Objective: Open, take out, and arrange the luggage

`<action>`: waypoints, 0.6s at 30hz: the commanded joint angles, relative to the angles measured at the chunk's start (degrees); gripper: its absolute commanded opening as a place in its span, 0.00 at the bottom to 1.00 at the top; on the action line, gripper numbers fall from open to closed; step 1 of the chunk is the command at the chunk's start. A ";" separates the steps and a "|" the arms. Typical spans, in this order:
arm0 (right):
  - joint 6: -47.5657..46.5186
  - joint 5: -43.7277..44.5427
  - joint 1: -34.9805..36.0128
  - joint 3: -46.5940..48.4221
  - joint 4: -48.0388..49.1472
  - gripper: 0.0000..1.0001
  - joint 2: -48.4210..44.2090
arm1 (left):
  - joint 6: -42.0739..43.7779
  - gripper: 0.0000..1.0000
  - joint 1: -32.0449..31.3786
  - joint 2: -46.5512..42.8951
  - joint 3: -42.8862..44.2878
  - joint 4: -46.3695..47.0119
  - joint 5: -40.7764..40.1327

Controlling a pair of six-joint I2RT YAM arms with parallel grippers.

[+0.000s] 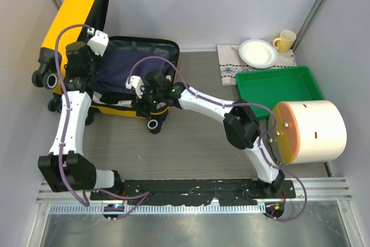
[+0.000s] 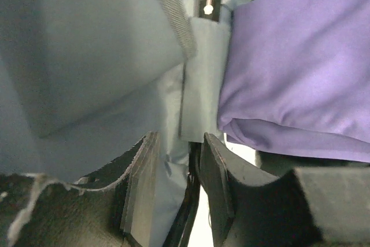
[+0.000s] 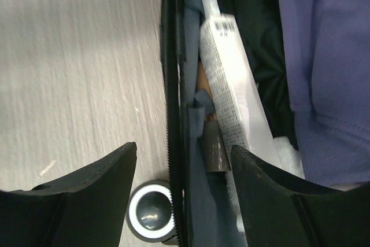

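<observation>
The yellow luggage [image 1: 72,13] lies open at the back left, its lid standing up and its dark-lined base [image 1: 165,47] flat on the table. A purple cloth [image 1: 124,67] fills the base. My left gripper [image 1: 92,62] reaches into the hinge side. In its wrist view it [image 2: 176,166] is open, with grey lining [image 2: 167,195] loose between its fingers and the purple cloth [image 2: 300,67] to the right. My right gripper [image 1: 144,103] is open astride the front zipper rim [image 3: 171,114], beside a wheel [image 3: 150,212]. A white printed box [image 3: 228,85] is inside.
A green tray [image 1: 277,72] sits at the right, with a large cream cylinder with an orange end [image 1: 315,131] in front of it. Behind the tray a white plate [image 1: 258,53] and a yellow mug [image 1: 284,40] rest on a patterned cloth [image 1: 228,67].
</observation>
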 commanded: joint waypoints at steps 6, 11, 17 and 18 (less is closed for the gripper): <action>-9.10 5.65 0.18 -1.57 -6.88 0.42 0.34 | -4.66 0.41 5.10 6.21 10.71 -0.77 2.05; -12.44 6.88 -0.43 -7.63 -7.05 0.01 -5.20 | -6.50 0.40 7.39 8.67 14.67 -2.70 3.46; -14.11 7.32 -3.85 -13.34 -7.32 0.01 -10.12 | -6.33 0.41 7.57 9.82 16.17 -2.00 2.84; -14.11 6.97 -4.99 -14.39 -7.32 0.01 -10.56 | -6.24 0.41 7.74 10.25 16.43 -2.00 2.67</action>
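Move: The luggage lid stands open beside the left gripper, its middle about 5 cm to the left and 4 cm ahead, near gripper height; the folded purple clothes lie about 15 cm right, 2 ahead and 22 below. For the right gripper, the near rim of the luggage base is some 3 cm right, level fore and aft, 6 down. From that gripper, the corner wheel is roughly 6 cm back, 6 right and 11 below, the white box 4 ahead, straight in line sideways and 8 below. Lower the right gripper about 6 cm while easing right, tipping its fingers further down, and close them to pinch the near rim by the corner wheel; then, staying low, drag the rim right a couple of centimetres. Meanwhile push the lid outward with the left gripper, about 5 cm left with some forward and up, finger gap unchanged. ##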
